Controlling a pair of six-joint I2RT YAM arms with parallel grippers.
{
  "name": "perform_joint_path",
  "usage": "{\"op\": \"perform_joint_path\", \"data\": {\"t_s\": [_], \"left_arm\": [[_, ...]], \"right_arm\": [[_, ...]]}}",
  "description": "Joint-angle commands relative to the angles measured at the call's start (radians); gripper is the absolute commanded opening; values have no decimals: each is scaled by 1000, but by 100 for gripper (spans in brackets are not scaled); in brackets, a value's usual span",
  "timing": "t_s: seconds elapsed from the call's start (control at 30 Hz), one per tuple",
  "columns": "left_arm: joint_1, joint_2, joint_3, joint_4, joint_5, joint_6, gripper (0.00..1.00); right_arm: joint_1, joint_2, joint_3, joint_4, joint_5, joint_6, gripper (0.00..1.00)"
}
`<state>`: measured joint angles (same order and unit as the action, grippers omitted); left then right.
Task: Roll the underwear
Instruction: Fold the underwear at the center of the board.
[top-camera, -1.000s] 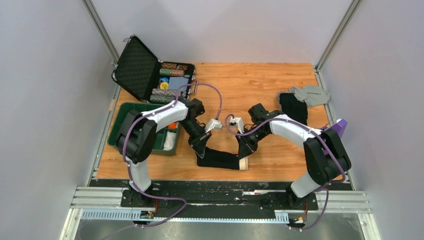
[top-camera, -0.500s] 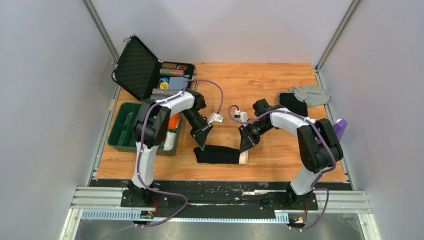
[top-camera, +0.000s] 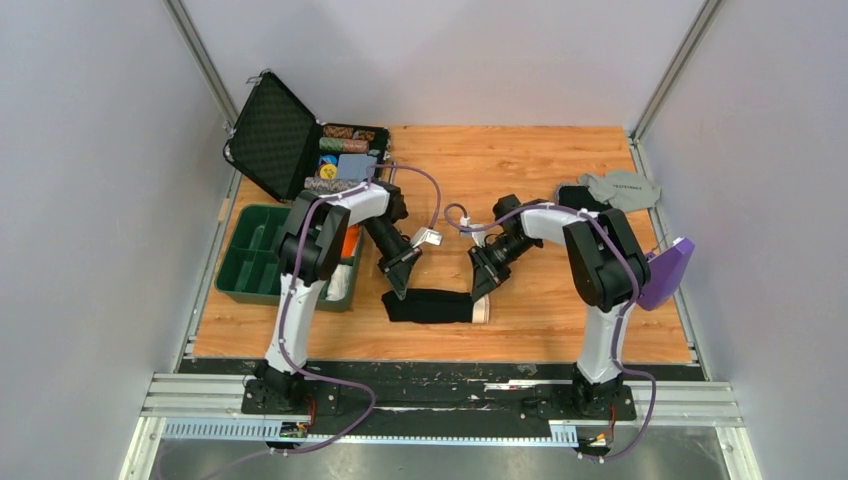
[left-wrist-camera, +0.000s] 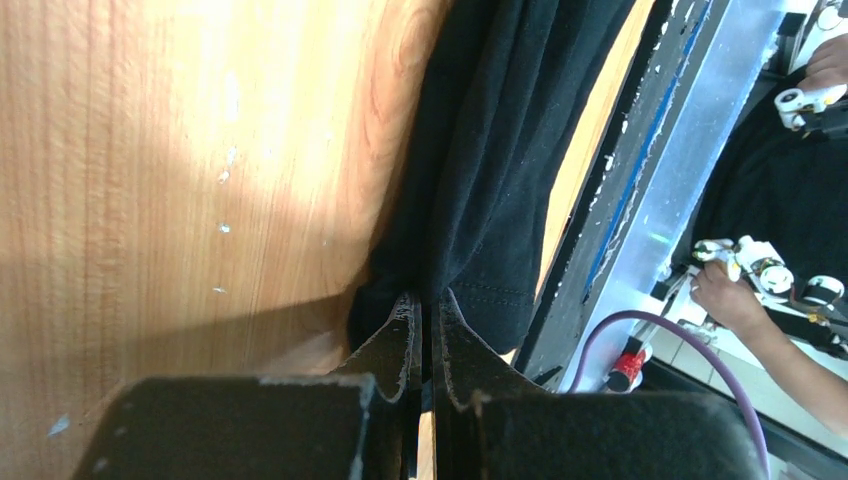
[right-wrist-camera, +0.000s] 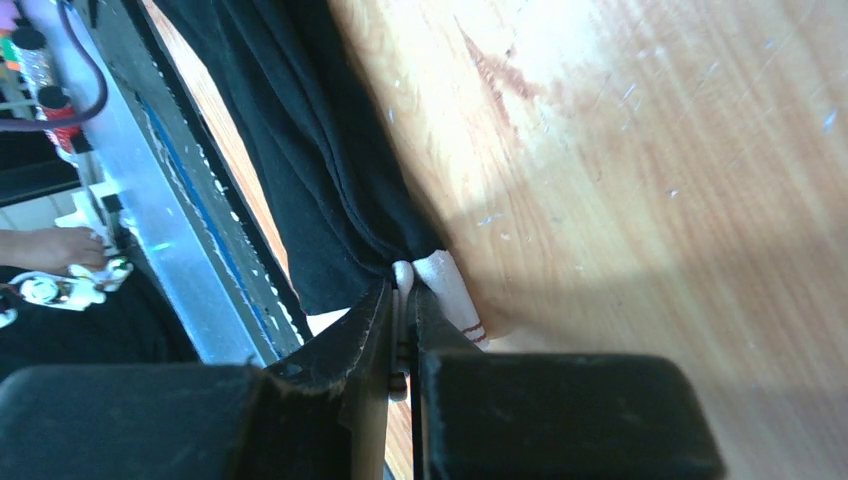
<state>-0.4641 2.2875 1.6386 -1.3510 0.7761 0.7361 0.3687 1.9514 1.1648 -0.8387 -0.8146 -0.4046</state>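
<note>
The underwear (top-camera: 435, 306) is a black cloth strip lying across the table near the front edge, its white waistband (top-camera: 484, 310) at the right end. My left gripper (top-camera: 396, 291) is shut on the strip's left end. In the left wrist view its tips (left-wrist-camera: 425, 300) pinch bunched black cloth (left-wrist-camera: 490, 150). My right gripper (top-camera: 478, 293) is shut on the right end. In the right wrist view its tips (right-wrist-camera: 405, 288) clamp the white waistband (right-wrist-camera: 448, 290), and the black cloth (right-wrist-camera: 310, 150) stretches away from it.
An open black case (top-camera: 290, 140) with chips stands at the back left, a green tray (top-camera: 250, 265) in front of it. A grey garment (top-camera: 622, 188) and a dark cloth (top-camera: 580, 197) lie at the back right. The metal rail (top-camera: 440, 395) borders the near edge.
Both grippers have drawn away from the near edge, taking the underwear's ends with them. The cloth now lies straighter and a little farther onto the table. Both arms reach farther out and down.
</note>
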Motion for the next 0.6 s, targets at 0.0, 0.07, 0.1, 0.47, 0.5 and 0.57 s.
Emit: {"op": "perform_joint_path", "data": {"t_s": [0.0,0.07,0.1,0.47,0.5,0.57], "left_arm": [[14,-40,-76,88,-66,13,2],[17,-78,-124,173,-83,-28,8],[23,-109,-139,206,-85,-47,10],[65,-618,-440,717,-188,-298,49],[50,-683,-463,742,-196,-285,50],[11,-756,-534,796,-210,-232,50]], "right_arm": [[-10,85,74,-11,54,7,0],[-9,109,97,-13,65,20,0],[-9,126,114,-18,77,30,0],[12,270,299,-134,192,44,0],[14,277,308,-140,193,46,0],[18,284,314,-142,199,49,0]]}}
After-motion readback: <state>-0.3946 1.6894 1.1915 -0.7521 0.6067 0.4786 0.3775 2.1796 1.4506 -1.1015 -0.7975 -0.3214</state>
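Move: The underwear, a flat black strip along the near part of the board, has its middle about 6 cm right, 2 cm back and 1 cm below the left gripper, which pinches its far edge near the left end. The right gripper pinches the white waistband, whose middle is 2 cm back and 1 cm right of it; the underwear's middle is 7 cm to its left and 2 cm back. The green tray's middle lies some 19 cm left and 8 cm ahead of the left gripper. Keep the left gripper low for a moment, easing slightly left, and open it about halfway to let go of the underwear's left end; then lift it clear, some 6 cm up and 5 cm forward, swinging the fingers from pointing back to pointing more steeply down. Meanwhile keep the right fingers shut on the waistband and draw it level forward and a little left, under 2 cm, tipping the fingertips about 15 degrees back. ##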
